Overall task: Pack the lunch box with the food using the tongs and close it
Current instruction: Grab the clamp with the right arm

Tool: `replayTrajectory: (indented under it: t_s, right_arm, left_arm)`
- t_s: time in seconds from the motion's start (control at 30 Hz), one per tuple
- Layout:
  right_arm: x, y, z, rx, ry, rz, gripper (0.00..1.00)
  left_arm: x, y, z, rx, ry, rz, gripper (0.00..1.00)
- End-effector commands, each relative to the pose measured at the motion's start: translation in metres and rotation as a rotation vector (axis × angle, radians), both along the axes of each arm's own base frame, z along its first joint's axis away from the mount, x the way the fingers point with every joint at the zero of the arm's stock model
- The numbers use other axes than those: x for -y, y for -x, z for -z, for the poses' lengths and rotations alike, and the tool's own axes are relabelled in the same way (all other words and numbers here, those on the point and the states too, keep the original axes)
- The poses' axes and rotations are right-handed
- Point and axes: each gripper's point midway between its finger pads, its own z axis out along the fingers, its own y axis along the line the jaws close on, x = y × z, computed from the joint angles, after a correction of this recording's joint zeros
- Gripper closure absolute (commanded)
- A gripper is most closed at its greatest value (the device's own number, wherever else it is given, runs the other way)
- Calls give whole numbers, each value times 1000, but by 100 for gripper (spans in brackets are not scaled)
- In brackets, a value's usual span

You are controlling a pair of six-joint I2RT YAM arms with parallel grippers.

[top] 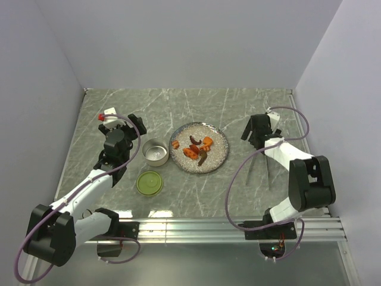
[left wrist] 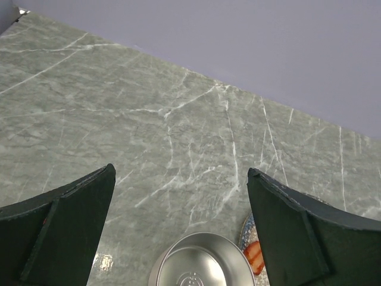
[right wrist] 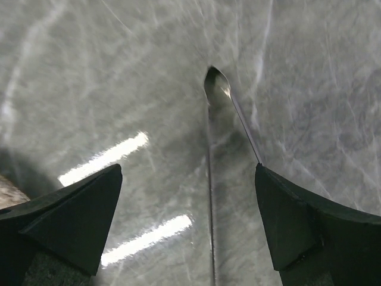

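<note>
The lunch box (top: 155,152), a small steel tin, stands open left of the speckled plate (top: 218,138), and its olive-green lid (top: 149,183) lies flat in front of it. Orange chunks and dark strips of food (top: 197,149) sit on the plate. The tongs (top: 254,166) lie on the table at the right. My right gripper (top: 256,134) hovers open over their joined end (right wrist: 214,78); one arm runs between the fingers, the other passes under the right finger. My left gripper (top: 132,125) is open just behind and left of the lunch box (left wrist: 199,262), holding nothing.
Grey walls close in the marble table on the left, back and right. A metal rail with both arm bases (top: 238,226) runs along the near edge. A piece of food (left wrist: 255,256) on the plate rim shows beside my left gripper's right finger.
</note>
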Motion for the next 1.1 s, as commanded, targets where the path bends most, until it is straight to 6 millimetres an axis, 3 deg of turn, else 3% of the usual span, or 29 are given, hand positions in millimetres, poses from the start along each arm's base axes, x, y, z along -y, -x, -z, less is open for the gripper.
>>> replayTrajectory:
  t_s: [0.0,0.27,0.7,0.93,1.07]
  right_arm:
    - [6,-1,-8,-27,-33,31,0]
    - [14,11,23,-186,-35,58,0]
    - [28,24,44,-317,9,93,4]
    - [27,45,60,-416,20,56,16]
    - [17,40,62,-410,-21,-2,27]
  left_arm:
    - [8,-3,-8,23,10,43,1]
    - [7,-4,-9,25,17,58,1]
    - [3,-3,-9,35,34,76,1]
    - [5,-2,-10,40,39,95,1]
    - [5,-2,-8,39,42,97,0]
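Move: The clamp lies beneath the right hand, legs spreading back towards the robot. Its middle is about 6 cm back, 2 cm to the right and 7 cm below this hand. The plate of food is some 24 cm to this hand's left, 3 cm back and 7 cm down. From the left hand, the clamp lies roughly 53 cm right, 5 cm back and 21 cm below. The right hand sinks about 6 cm and draws back, tipping 20 degrees downward, then starts closing around the clamp's legs. ##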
